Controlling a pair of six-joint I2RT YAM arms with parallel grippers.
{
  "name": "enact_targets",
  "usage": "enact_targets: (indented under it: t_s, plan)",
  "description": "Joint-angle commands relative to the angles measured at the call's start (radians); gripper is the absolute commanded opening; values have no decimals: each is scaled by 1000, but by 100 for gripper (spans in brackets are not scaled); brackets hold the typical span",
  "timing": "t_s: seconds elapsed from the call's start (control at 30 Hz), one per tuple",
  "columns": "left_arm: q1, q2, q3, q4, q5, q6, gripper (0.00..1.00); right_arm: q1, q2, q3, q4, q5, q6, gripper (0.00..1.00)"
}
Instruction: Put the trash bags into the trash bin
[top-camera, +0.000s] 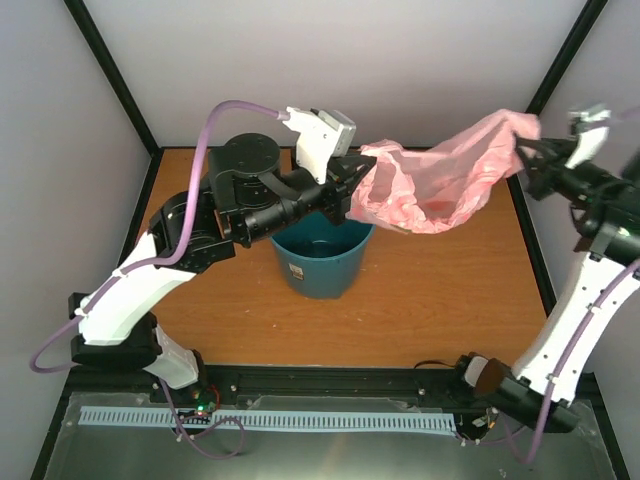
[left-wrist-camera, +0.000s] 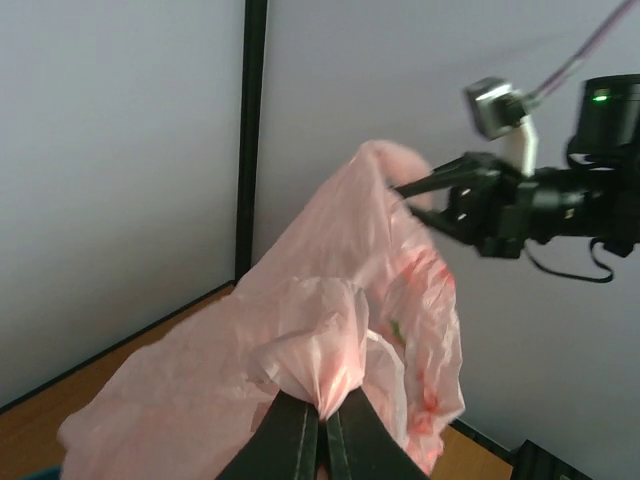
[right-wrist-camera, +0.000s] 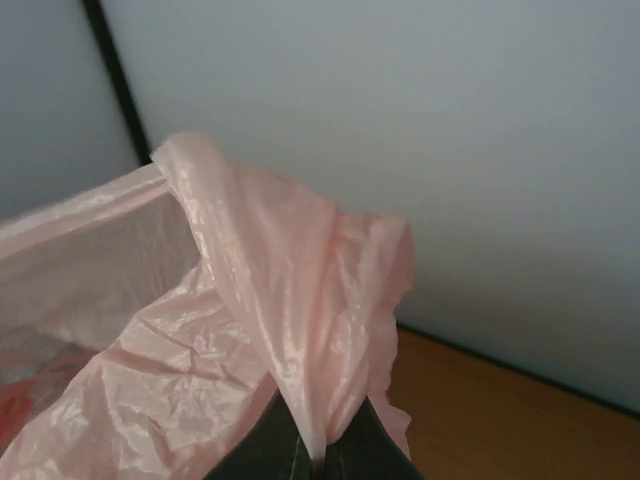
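A thin, crinkly pink trash bag (top-camera: 440, 180) hangs stretched in the air between both arms, above the table and to the right of the bin. My left gripper (top-camera: 362, 160) is shut on its left edge; in the left wrist view the plastic (left-wrist-camera: 330, 330) bunches out of that shut gripper (left-wrist-camera: 324, 415). My right gripper (top-camera: 528, 148) is shut on the bag's upper right corner, and the film (right-wrist-camera: 270, 300) rises from its pinched tips (right-wrist-camera: 318, 455). The round teal trash bin (top-camera: 322, 258) stands upright on the table below the left gripper, partly hidden by the left arm.
Black frame posts and pale walls close in the wooden table (top-camera: 430, 290) at the back and sides. The right arm (left-wrist-camera: 520, 200) shows across the left wrist view. A black rail (top-camera: 330, 380) runs along the near edge.
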Motion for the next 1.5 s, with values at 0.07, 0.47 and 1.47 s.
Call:
enact_targets:
  t_s: [0.07, 0.47, 1.47]
  plan:
    - [5, 36, 73, -25, -51, 38, 1, 458, 0, -35, -82, 390, -75, 3]
    - [54, -75, -26, -33, -291, 72, 1, 956, 72, 63, -136, 589, -128, 3]
    - [59, -137, -106, 40, -266, 136, 1, 1150, 158, 66, -183, 670, -160, 3]
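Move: Below and ahead of the left hand stands the trash bin, about 14 cm forward, 5 cm to its left, its middle some 38 cm down. From the right hand the bin lies roughly 32 cm left, 6 cm forward and 33 cm below. The trash bag, already pinched by both hands, hangs between them: its middle is about 12 cm right of the left hand, 3 cm forward and 5 cm below. Sweeping left some 26 cm and turning about 40 degrees counter-clockwise, the right hand carries its edge of the bag towards the bin, sinking first and again late, about 7 cm in all. The left hand eases forward, swings left and up some 15 cm, then comes partly back right and down; both grips stay shut on the bag. ##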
